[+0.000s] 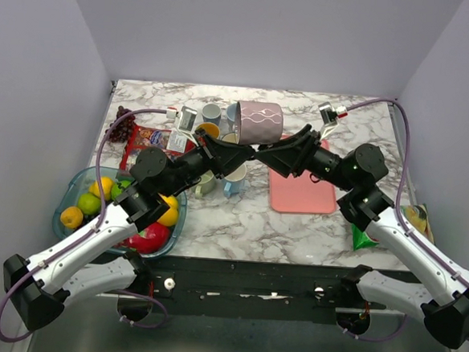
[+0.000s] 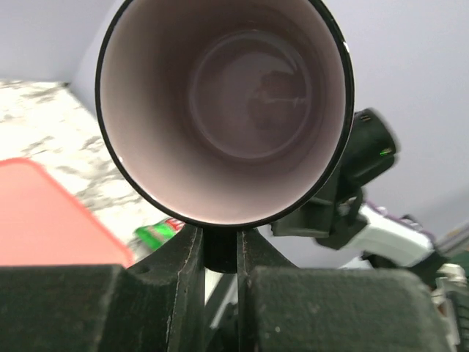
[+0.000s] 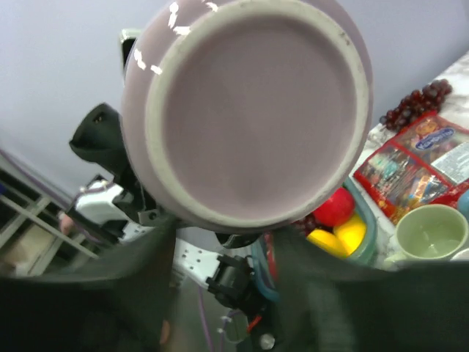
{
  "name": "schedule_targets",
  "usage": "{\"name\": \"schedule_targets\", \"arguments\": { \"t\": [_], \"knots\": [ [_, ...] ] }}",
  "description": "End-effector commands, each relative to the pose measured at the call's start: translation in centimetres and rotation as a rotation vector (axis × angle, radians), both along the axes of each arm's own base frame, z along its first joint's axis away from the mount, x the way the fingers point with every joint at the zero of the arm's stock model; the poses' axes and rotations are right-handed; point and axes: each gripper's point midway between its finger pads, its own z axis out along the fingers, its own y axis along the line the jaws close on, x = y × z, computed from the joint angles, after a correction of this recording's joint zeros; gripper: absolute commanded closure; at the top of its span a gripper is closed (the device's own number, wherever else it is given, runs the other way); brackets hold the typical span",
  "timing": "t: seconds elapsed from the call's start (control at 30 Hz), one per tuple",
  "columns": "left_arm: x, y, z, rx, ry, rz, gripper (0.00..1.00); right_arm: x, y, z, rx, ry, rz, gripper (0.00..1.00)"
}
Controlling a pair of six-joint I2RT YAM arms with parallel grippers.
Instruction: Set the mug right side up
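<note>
The lilac mug [image 1: 260,121] with white wavy lines is held in the air on its side above the middle of the table. My left gripper [image 1: 240,150] is shut on its black handle [image 2: 220,253]. The left wrist view looks straight into the mug's open mouth [image 2: 223,103]. My right gripper [image 1: 272,153] is open just beneath the mug from the right. Its blurred fingers [image 3: 146,257] stand apart below the mug's flat base [image 3: 253,110], and I cannot tell whether they touch it.
A pink mat [image 1: 302,189] lies right of centre. A green cup [image 1: 206,182] and a light blue cup [image 1: 236,178] stand below the arms, more cups [image 1: 211,111] behind. A fruit bowl [image 1: 77,179], grapes [image 1: 124,124] and snack packets [image 1: 152,138] are on the left. A green packet [image 1: 363,237] is on the right.
</note>
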Motion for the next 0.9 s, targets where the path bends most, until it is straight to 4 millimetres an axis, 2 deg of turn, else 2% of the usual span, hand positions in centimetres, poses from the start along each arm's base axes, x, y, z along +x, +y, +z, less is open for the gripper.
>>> {"name": "schedule_targets", "arguments": {
  "t": [0.0,0.07,0.13,0.17,0.23,0.27,0.33,0.37,0.43,0.57,0.63,0.73,0.87],
  "knots": [
    [1.1,2.2,-1.0,0.077,0.002,0.139,1.00,2.0,-1.2,-2.7,-0.060,0.071,-0.163,0.25],
    [1.5,3.0,-1.6,0.122,0.005,0.188,1.00,2.6,-1.8,-4.8,-0.111,0.120,-0.219,0.15],
    [1.4,3.7,-3.2,0.205,0.031,0.211,1.00,3.2,-2.7,-6.7,-0.163,0.163,-0.283,0.12],
    [1.5,4.1,-5.3,0.299,0.057,0.226,1.00,3.4,-3.0,-7.5,-0.184,0.177,-0.304,0.08],
    [1.9,5.2,-7.3,0.386,0.090,0.278,1.00,3.9,-4.1,-10.4,-0.263,0.232,-0.371,0.05],
    [1.8,6.0,-9.7,0.475,0.134,0.289,1.00,4.0,-4.7,-10.9,-0.279,0.239,-0.396,0.02],
    [1.7,7.2,-11.4,0.547,0.168,0.326,1.00,4.3,-6.1,-13.4,-0.361,0.290,-0.473,0.00],
    [1.3,7.9,-13.2,0.607,0.212,0.329,1.00,4.4,-6.6,-13.9,-0.381,0.297,-0.498,0.00],
    [0.7,9.0,-14.3,0.654,0.241,0.348,1.00,4.6,-7.6,-14.9,-0.435,0.309,-0.541,0.00],
    [-0.8,11.0,-18.0,0.770,0.352,0.358,1.00,5.4,-9.1,-15.4,-0.499,0.308,-0.627,0.00],
    [-1.8,11.9,-20.7,0.829,0.427,0.349,1.00,5.9,-9.6,-15.7,-0.536,0.305,-0.656,0.00],
    [-2.7,12.7,-23.0,0.873,0.499,0.350,1.00,6.3,-9.6,-15.6,-0.564,0.297,-0.667,0.00],
    [-3.2,13.5,-24.9,0.908,0.571,0.379,1.00,6.5,-9.6,-16.1,-0.586,0.313,-0.674,0.00]
  ]
}}
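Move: The left hand already holds the mauve mug by its handle, the mug lying on its side high in the air. The bare table it is headed for, just this side of the green mug, lies about 8 cm ahead, 12 cm left and 40 cm below; the green mug is some 15 ahead and 14 left, the light blue mug 15 ahead and 4 left. From the right hand the bare spot is about 8 ahead and 15 left, the pink tray 20 ahead and 15 right. Downward, quickly, the left hand carries the mauve mug some 24 cm, swinging about 12 cm left towards the bare spot and finally easing back, keeping its pinch on the handle while the wrist turns some 60 degrees until the fingers point forward and down. The right hand, already loosening, opens fully and pulls away from the mug, down, to the right and somewhat forward. ##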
